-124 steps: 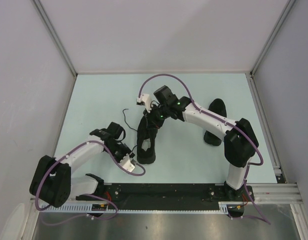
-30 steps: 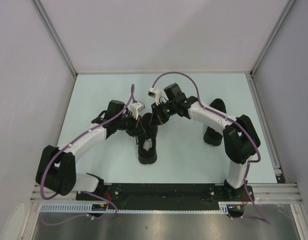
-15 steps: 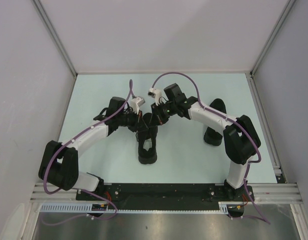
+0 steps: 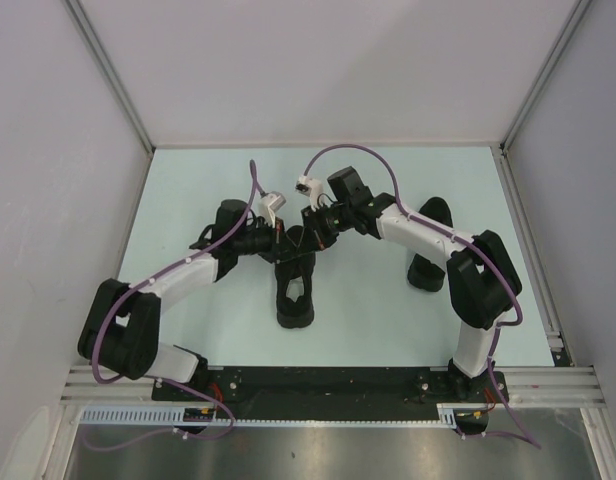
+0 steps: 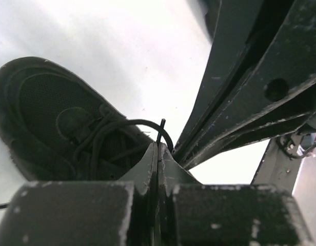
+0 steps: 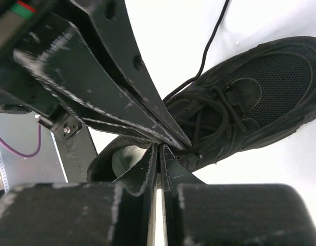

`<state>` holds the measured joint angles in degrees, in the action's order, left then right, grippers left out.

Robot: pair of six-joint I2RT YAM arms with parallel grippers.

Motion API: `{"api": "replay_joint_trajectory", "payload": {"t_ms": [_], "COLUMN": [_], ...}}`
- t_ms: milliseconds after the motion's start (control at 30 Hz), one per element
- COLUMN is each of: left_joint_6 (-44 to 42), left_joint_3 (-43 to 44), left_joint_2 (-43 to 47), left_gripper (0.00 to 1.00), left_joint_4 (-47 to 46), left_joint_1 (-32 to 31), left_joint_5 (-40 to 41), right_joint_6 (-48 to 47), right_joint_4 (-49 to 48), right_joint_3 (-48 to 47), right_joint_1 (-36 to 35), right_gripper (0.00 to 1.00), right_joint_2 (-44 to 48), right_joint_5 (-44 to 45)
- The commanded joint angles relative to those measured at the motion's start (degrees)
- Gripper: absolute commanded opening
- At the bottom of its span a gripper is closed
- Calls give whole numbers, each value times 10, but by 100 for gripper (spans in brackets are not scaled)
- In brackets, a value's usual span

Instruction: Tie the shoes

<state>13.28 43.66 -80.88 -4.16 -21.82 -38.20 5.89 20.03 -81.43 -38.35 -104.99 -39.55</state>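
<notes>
The black shoe lies mid-table, toe away from the arm bases. Both grippers meet over its laces. My left gripper is shut on a thin black lace; the lace end pokes out above its tips and curves back to the shoe. My right gripper comes from the other side, its jaws almost together with a hairline gap. No lace shows between them. The left fingers cross just above them, over the shoe and its grey insole.
A second black shoe lies at the right, partly under the right arm. A loose lace trails off over the pale table. Grey walls and metal rails close in the table.
Over four seconds the left arm swung from the near left up to the laces. In the last second it edged slightly farther in; the right arm stayed put.
</notes>
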Motion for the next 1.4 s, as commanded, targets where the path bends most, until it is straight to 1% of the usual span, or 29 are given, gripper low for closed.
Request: {"api": "replay_joint_trajectory", "payload": {"t_ms": [0, 133, 200, 267, 467, 533, 600, 667, 833, 967, 1367], "left_joint_6": [53, 71, 77, 81, 85, 82, 78, 76, 70, 64, 61], "left_joint_3": [-35, -66, -80, -84, -94, -94, -94, -96, -98, -99, -96], "left_joint_2": [-5, -5, -4, -7, -5, -3, -2, 1, 5, 8, 12], "left_gripper": [0, 0, 0, 0, 0, 0, 0, 0, 0, 0, 0], "left_joint_4": [-130, -200, -223, -246, -277, -276, -274, -272, -270, -266, -266], "left_joint_1": [1, 1, 1, 1, 1, 1, 1, 1, 1, 1, 1], "left_joint_5": [-49, -63, -71, -76, -94, -93, -90, -89, -87, -87, -95], "right_joint_6": [3, 5, 11, 21, 48, 60, 83, 101, 113, 112, 125], "right_joint_4": [-19, -17, -17, -17, -7, -3, 3, 1, -14, -16, -42], "right_joint_3": [-2, -2, -2, -2, 7, 11, 13, 20, 39, 43, 43], "right_joint_1": [6, 20, 35, 47, 86, 97, 100, 100, 79, 68, 65], "right_gripper": [14, 28, 36, 38, 38, 37, 37, 37, 38, 38, 33], "right_joint_2": [30, 43, 50, 59, 67, 58, 37, 24, 19, 13, -11], "right_joint_5": [-11, -12, -23, -29, -15, -29, -62, -91, -120, -118, -114]}}
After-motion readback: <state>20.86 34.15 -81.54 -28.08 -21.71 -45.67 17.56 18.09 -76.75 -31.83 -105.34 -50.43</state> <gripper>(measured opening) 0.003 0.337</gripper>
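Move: The lace crossing that the right gripper works on lies about 1 cm to its left, level with its fingertips and right at the left gripper's tips. From the left gripper, which holds a lace, that crossing is about 1 cm to the right. Of the right gripper, the laced shoe's middle is roughly 4 cm back, 2 cm left and 7 cm below; the second shoe stands some 27 cm right, 3 cm ahead and 8 cm down. Open the right gripper to let go of its lace, then swing it right, forward and up, some 8 cm clear of the left tips. Bring it back, down and a little left, jaws open and rolling its front side down over 15 degrees, to the crossing. Keep the left pinch shut on its lace, easing it about 2 cm right, back and slightly up as its fingers tip up. ##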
